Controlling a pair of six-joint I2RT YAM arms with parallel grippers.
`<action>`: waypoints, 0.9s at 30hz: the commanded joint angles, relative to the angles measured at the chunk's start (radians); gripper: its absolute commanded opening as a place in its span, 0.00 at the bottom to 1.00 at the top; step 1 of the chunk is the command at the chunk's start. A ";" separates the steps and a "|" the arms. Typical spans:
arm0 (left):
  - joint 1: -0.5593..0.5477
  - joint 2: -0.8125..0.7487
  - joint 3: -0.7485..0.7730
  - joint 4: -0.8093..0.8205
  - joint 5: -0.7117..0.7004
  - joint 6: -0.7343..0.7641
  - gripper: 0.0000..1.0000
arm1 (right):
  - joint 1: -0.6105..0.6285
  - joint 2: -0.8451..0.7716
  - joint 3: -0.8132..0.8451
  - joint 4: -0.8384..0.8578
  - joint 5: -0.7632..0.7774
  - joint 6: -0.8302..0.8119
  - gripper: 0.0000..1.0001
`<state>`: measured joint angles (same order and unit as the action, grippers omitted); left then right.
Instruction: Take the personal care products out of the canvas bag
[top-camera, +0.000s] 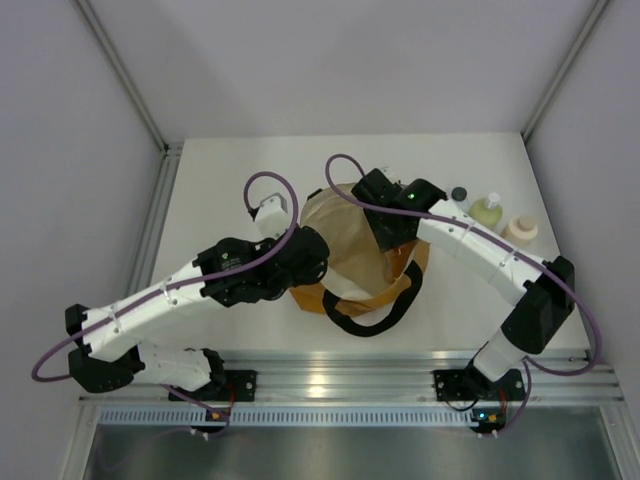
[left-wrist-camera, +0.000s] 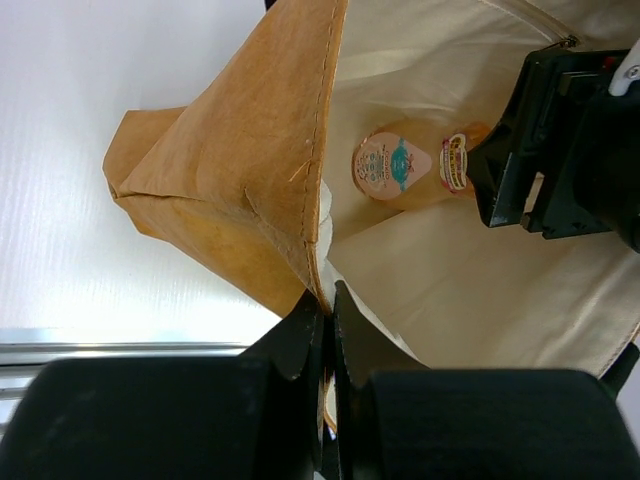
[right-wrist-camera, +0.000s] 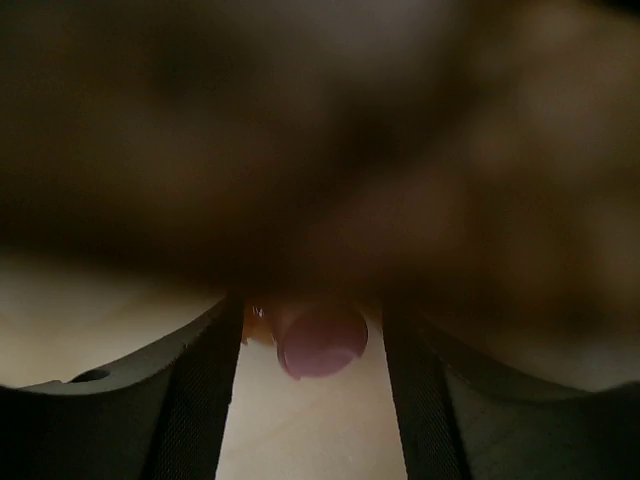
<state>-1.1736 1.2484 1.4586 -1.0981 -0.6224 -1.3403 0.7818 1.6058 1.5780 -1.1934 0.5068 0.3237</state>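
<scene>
The canvas bag (top-camera: 352, 262) lies open mid-table. My left gripper (top-camera: 310, 262) is shut on its left rim (left-wrist-camera: 322, 262) and holds it up; its jaws (left-wrist-camera: 329, 305) pinch the canvas. My right gripper (top-camera: 393, 238) reaches inside the bag. In the right wrist view it is open (right-wrist-camera: 313, 318), with its fingers either side of the pink cap (right-wrist-camera: 322, 345) of the slim orange bottle (left-wrist-camera: 392, 165), which lies on the cream lining. The dark-capped bottle (top-camera: 459, 195), the yellow-green bottle (top-camera: 487, 210) and the beige bottle (top-camera: 519, 230) stand on the table to the right of the bag.
The bag's black loop handle (top-camera: 370, 318) lies toward the near edge. The right arm (top-camera: 480, 250) passes just in front of the three bottles. Grey walls enclose the white table (top-camera: 230, 180), and a metal rail (top-camera: 400, 362) runs along its front.
</scene>
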 joint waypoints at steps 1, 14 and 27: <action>-0.004 -0.029 0.031 0.047 -0.022 -0.011 0.00 | -0.035 -0.033 -0.039 0.092 -0.086 -0.015 0.54; -0.004 -0.024 0.031 0.047 -0.011 -0.007 0.00 | -0.093 -0.092 -0.144 0.219 -0.152 -0.020 0.18; -0.004 -0.004 0.029 0.047 -0.008 -0.008 0.00 | -0.095 -0.178 -0.072 0.284 -0.215 -0.035 0.00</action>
<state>-1.1736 1.2461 1.4586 -1.0985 -0.6186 -1.3403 0.7017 1.5002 1.4532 -0.9771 0.3271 0.3027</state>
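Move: The orange bottle with the pink cap stands inside the canvas bag, its cap already between the right gripper's open fingers; its middle is about 1 cm ahead, 1 cm to the left and 7 cm below. The bag's right wall is roughly 5 cm to the right, level with this hand, and the black handle about 13 cm back and 2 cm to the left. From the left gripper, the orange bottle is some 10 cm ahead, 16 cm right and 15 cm below. Shift the right gripper only about 1.5 cm left and 1 cm forward onto the pink cap, after a slight dip, swinging the fingertips some 15 degrees to the left. Close the fingers as it goes until they pinch the cap from both sides, then stay there. Keep the left gripper shut and still on the bag's left rim. ##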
